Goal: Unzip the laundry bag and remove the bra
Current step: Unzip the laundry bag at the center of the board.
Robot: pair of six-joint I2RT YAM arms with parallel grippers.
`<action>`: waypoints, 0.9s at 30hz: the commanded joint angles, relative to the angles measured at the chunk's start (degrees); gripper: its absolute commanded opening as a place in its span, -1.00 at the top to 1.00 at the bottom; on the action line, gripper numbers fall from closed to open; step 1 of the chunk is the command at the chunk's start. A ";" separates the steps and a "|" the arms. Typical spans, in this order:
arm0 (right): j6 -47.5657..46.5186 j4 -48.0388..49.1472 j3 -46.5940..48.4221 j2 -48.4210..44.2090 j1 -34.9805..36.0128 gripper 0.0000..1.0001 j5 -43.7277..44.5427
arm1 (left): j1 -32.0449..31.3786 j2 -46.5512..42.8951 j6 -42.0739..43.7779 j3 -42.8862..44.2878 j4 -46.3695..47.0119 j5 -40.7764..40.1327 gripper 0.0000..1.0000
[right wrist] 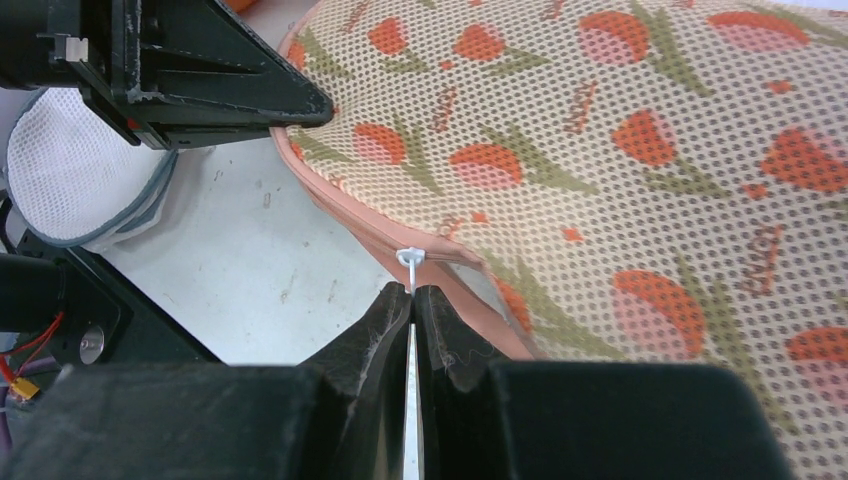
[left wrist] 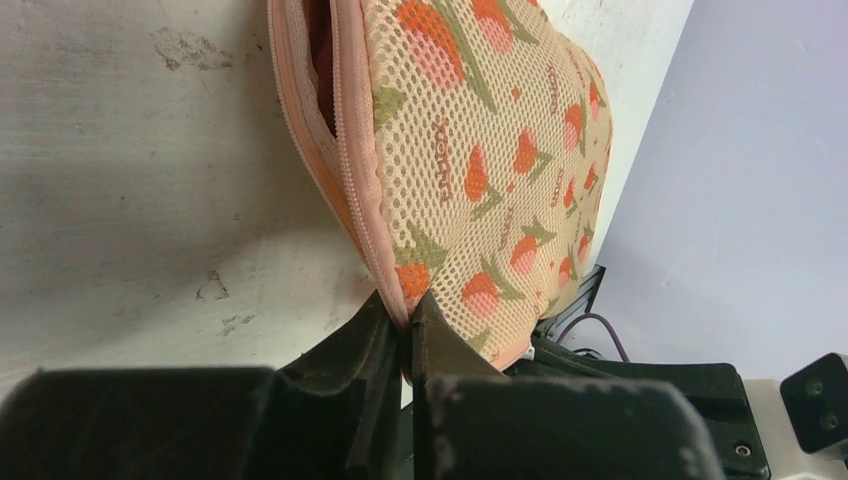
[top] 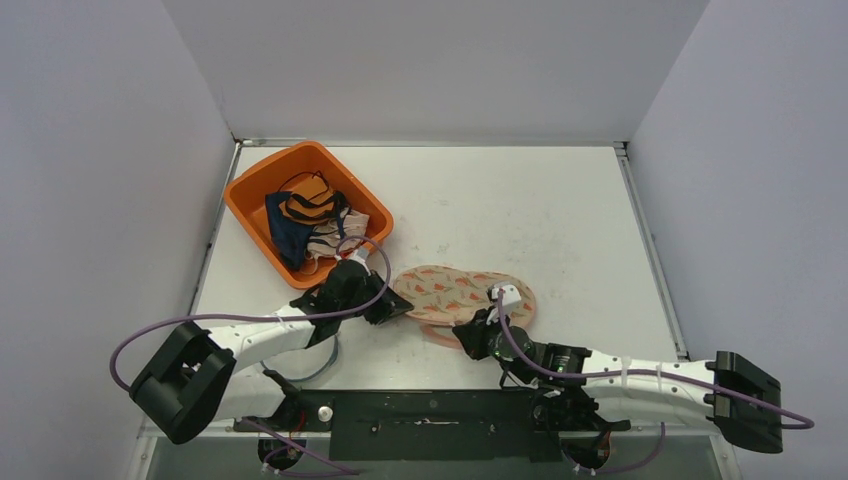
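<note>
The laundry bag is a peach mesh pouch printed with tulips, lying flat near the table's front middle. My left gripper is shut on the pink zipper seam at the bag's left edge. In the left wrist view the zipper gapes a little further along that seam, showing a dark inside. At the bag's near edge my right gripper is shut on the white zipper pull; it is also seen from above. The bra is hidden.
An orange basket holding several garments stands at the back left, just behind the left arm. A white mesh pouch with a grey rim lies on the table beside the left gripper. Walls enclose the table on three sides.
</note>
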 commanded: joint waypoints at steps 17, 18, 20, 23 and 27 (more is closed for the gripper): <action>0.77 -2.05 -1.88 -5.31 -0.30 0.89 2.36 | 6.14 -3.83 9.89 8.00 -12.19 1.51 -0.80; 0.55 -0.92 -1.73 -4.30 -0.31 0.89 2.02 | 6.14 -5.64 9.53 7.10 -13.34 1.65 -0.86; 0.02 1.44 -1.29 -1.98 -0.37 0.89 1.09 | 5.78 -9.79 8.00 5.09 -14.66 2.32 -0.92; -0.96 5.30 -0.30 1.77 -0.62 0.90 -0.26 | 3.21 -15.73 4.57 1.99 -15.52 1.66 -0.95; -2.74 9.15 1.99 7.28 -1.15 0.89 -2.29 | -3.12 -19.04 -0.10 0.42 -15.08 -2.04 -0.93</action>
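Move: The left fingers still grip the laundry bag's edge near its left end; the bag's middle lies about 11 cm to their right and 2 cm ahead, a few centimetres lower. The zipper pull is some 11 cm right of and 7 cm nearer than the left hand, pinched in the right fingertips. From the left hand the orange bin stands 21 cm left and 19 cm ahead, the white mesh bag 20 cm left and 9 cm back. Left hand shifts forward, releases the bag's edge, then lifts back about 5 cm; right lowers the held pull. ##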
